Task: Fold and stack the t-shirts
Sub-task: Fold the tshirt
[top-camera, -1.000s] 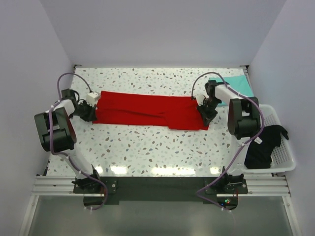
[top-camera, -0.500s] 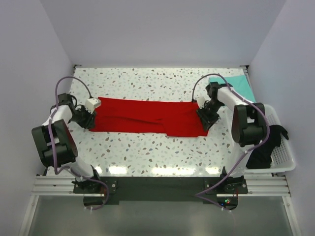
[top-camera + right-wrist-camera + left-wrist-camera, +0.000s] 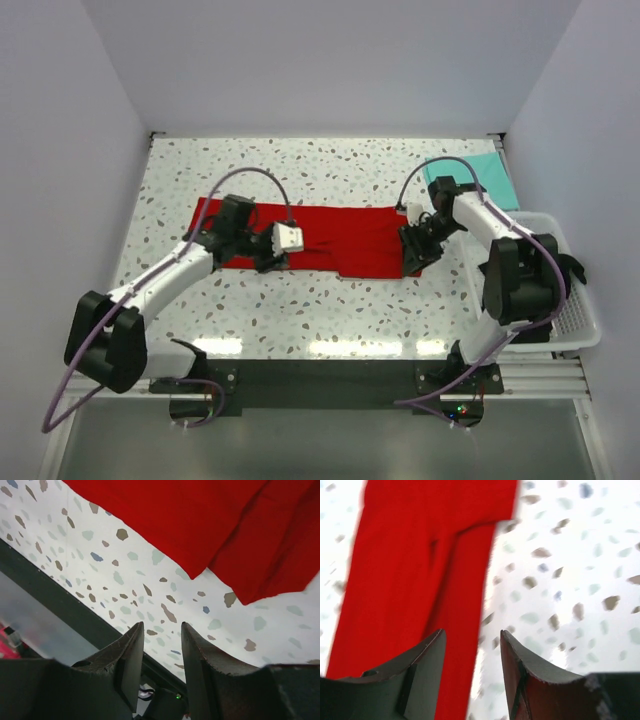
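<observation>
The red t-shirt lies flat on the table as a long folded strip, running left to right. My left gripper hovers over the strip's front edge left of centre, jaws open and empty. In the left wrist view the red t-shirt has its edge running between the open fingers of the left gripper. My right gripper stands open at the strip's right end. The right wrist view has the right gripper over bare table, just off a corner of the red t-shirt. A mint-teal t-shirt lies folded at the back right. A black t-shirt peeks from the basket.
A white lattice basket sits at the table's right edge, partly behind the right arm. The speckled table ends in a dark rail at the front. White walls close in the back and both sides.
Both grippers have opened and let go of the red t-shirt. The left arm has swung from the strip's left end to its front edge nearer the middle. The right gripper has risen and shifted a little.
</observation>
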You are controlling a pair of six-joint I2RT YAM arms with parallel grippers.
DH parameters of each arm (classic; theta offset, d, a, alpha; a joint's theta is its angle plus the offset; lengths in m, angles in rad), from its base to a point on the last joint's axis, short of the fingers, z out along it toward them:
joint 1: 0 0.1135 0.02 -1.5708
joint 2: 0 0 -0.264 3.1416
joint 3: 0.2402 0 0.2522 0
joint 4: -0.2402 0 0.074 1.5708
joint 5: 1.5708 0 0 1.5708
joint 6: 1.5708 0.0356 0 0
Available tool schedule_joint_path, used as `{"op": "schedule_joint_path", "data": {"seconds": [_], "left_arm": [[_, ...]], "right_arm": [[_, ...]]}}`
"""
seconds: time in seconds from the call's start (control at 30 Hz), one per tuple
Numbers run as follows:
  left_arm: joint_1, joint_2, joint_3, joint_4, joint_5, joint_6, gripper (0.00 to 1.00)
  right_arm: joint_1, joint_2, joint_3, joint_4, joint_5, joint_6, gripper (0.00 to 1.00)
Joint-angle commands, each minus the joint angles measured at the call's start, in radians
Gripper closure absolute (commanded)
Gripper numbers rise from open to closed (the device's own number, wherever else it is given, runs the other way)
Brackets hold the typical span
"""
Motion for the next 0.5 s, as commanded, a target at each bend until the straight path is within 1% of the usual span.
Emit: {"op": "schedule_joint_path", "data": {"seconds": [0.0,0.1,0.2,0.27,0.37,0.47], "left_arm": [[-0.201,-0.012,-0.084,0.238,-0.05,-0.075,0.47],[-0.292,0.047,-0.078,0.284,-0.099,-0.063,0.49],[-0.332,0.092,-0.096,0.332,-0.111,-0.023,0.5],[-0.349,0.115,-0.116,0.362,-0.122,0.005,0.49],[-0.387,0.147,-0.127,0.372,-0.13,0.055,0.49],[-0.433,0.147,-0.168,0.42,-0.174,0.146,0.49]], "right_arm": [[-0.001,0.05,-0.047,0.076,-0.063,0.076,0.6],[-0.001,0.085,-0.055,0.106,-0.043,0.091,0.6],[-0.001,0.099,-0.068,0.174,-0.019,0.114,0.6],[0.0,0.127,-0.07,0.195,-0.022,0.128,0.6],[0.0,0.165,-0.065,0.21,-0.036,0.134,0.63],[0.0,0.193,-0.064,0.222,-0.039,0.14,0.65]]}}
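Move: The red shirt's near right corner lies almost under my right hand, about 1 cm ahead, 1 cm left and 8 cm below; the turquoise shirt is some 25 cm ahead and 18 cm right of that hand. From my left hand, the corner where the shirt's near edge steps out lies roughly 19 cm right, 2 cm back and 12 cm below, and the shirt's far left corner about 19 cm ahead and 21 cm left. I lower my right hand about 6 cm, nearly straight down onto the shirt's near right corner, its part-open fingers ending astride the tip. My left hand, empty and half open, sweeps some 10 cm right while sinking and drawing back, towards the stepped corner of the near edge, fast at first, then easing, and turns about 20 degrees clockwise. ##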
